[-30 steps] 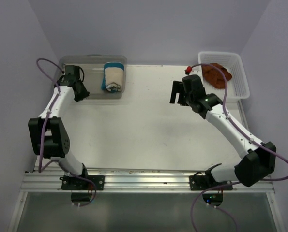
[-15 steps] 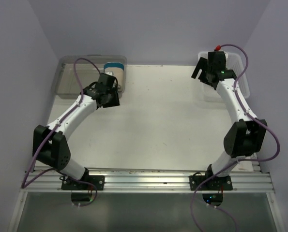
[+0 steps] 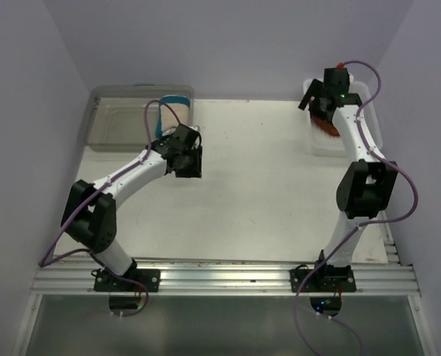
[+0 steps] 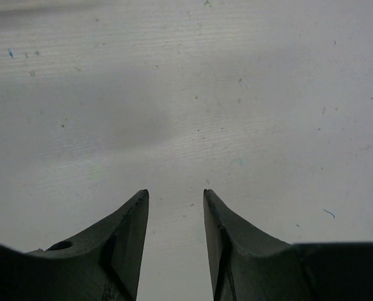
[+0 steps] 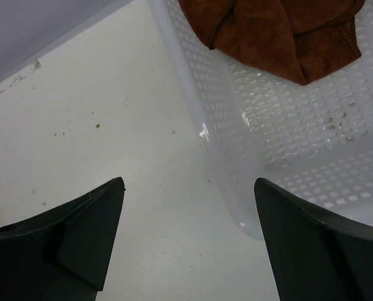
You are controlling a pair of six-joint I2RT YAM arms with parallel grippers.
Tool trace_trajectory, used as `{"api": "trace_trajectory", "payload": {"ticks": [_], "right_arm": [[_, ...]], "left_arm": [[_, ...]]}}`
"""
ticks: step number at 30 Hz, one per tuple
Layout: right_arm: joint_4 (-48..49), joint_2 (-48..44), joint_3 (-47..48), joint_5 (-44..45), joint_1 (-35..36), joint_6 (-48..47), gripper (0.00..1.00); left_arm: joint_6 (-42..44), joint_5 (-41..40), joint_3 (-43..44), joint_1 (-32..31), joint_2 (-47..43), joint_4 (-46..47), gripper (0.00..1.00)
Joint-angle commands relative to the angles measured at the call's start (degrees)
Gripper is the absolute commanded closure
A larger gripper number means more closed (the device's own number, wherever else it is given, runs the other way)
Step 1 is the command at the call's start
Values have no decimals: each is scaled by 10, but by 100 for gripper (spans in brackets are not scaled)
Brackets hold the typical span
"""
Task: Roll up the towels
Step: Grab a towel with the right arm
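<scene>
A cream towel with blue edges (image 3: 177, 113) lies rolled at the right end of the clear bin (image 3: 120, 127). My left gripper (image 3: 188, 162) (image 4: 175, 192) hovers over bare table just in front of that bin, open by a narrow gap with nothing between its fingers. The rust-brown towel (image 5: 280, 31) (image 3: 328, 126) lies crumpled in the white mesh basket (image 5: 286, 125) (image 3: 320, 147). Above the basket's left wall my right gripper (image 3: 318, 104) (image 5: 189, 182) stands wide open, short of the brown towel and not touching it.
The bin sits at the table's back left corner and the basket at the back right. Purple cables loop off both arms. Violet walls close in on the left, back and right. The arm bases stand on the rail at the near edge.
My left gripper left the bin and moved right and nearer over the table, its jaws widening a little. The right arm swung from mid-table back to the basket's left edge.
</scene>
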Motion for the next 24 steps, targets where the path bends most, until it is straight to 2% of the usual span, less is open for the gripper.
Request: {"api": "trace_trajectory", "payload": {"ticks": [1, 7, 11, 13, 15, 16, 17, 19, 20, 21, 22, 24], "right_arm": [[-10, 60, 55, -30, -56, 21, 12], [-41, 179, 182, -51, -98, 43, 19], [-86, 288, 333, -54, -104, 48, 20], [-86, 331, 359, -55, -105, 59, 20], [-61, 340, 353, -47, -105, 70, 26], [-51, 339, 343, -49, -106, 82, 32], [-36, 337, 327, -50, -106, 90, 47], [-17, 314, 306, -56, -107, 103, 65], [6, 303, 278, -58, -108, 106, 83], [10, 274, 266, -51, -107, 110, 91], [15, 258, 255, -48, -107, 110, 98], [39, 217, 212, -44, -107, 105, 100]], "left_arm": [[21, 29, -10, -4, -10, 39, 55], [27, 43, 7, -4, -10, 32, 55], [33, 42, 19, -4, -4, 21, 54], [35, 41, 23, -5, -3, 18, 54], [35, 42, 23, -4, 1, 18, 55], [35, 42, 23, -4, 4, 19, 55], [34, 43, 23, -4, 7, 18, 55], [32, 43, 20, -4, 9, 17, 55], [29, 43, 19, -4, 8, 17, 55], [27, 43, 19, -4, 6, 16, 55], [26, 43, 18, -4, 4, 16, 55], [25, 43, 18, -4, -4, 16, 55]]}}
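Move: The brown towel lies in the white basket, about 13 cm ahead of the open right gripper, 12 cm to its right and some 17 cm below. The basket's middle is roughly 11 cm ahead of that gripper, 17 cm to its right and 17 cm below. From the left gripper, which has no part in this, the towel is about 31 cm ahead, 58 cm to the right and 7 cm lower. Bring the right gripper, still wide open, forward and right over the basket's left wall, some 9 cm each way, while sinking about 14 cm into the basket towards the brown towel, turning it about 15 degrees clockwise. Make the last of the drop nearly straight down, and shut the fingers fully right at the towel's near edge. ##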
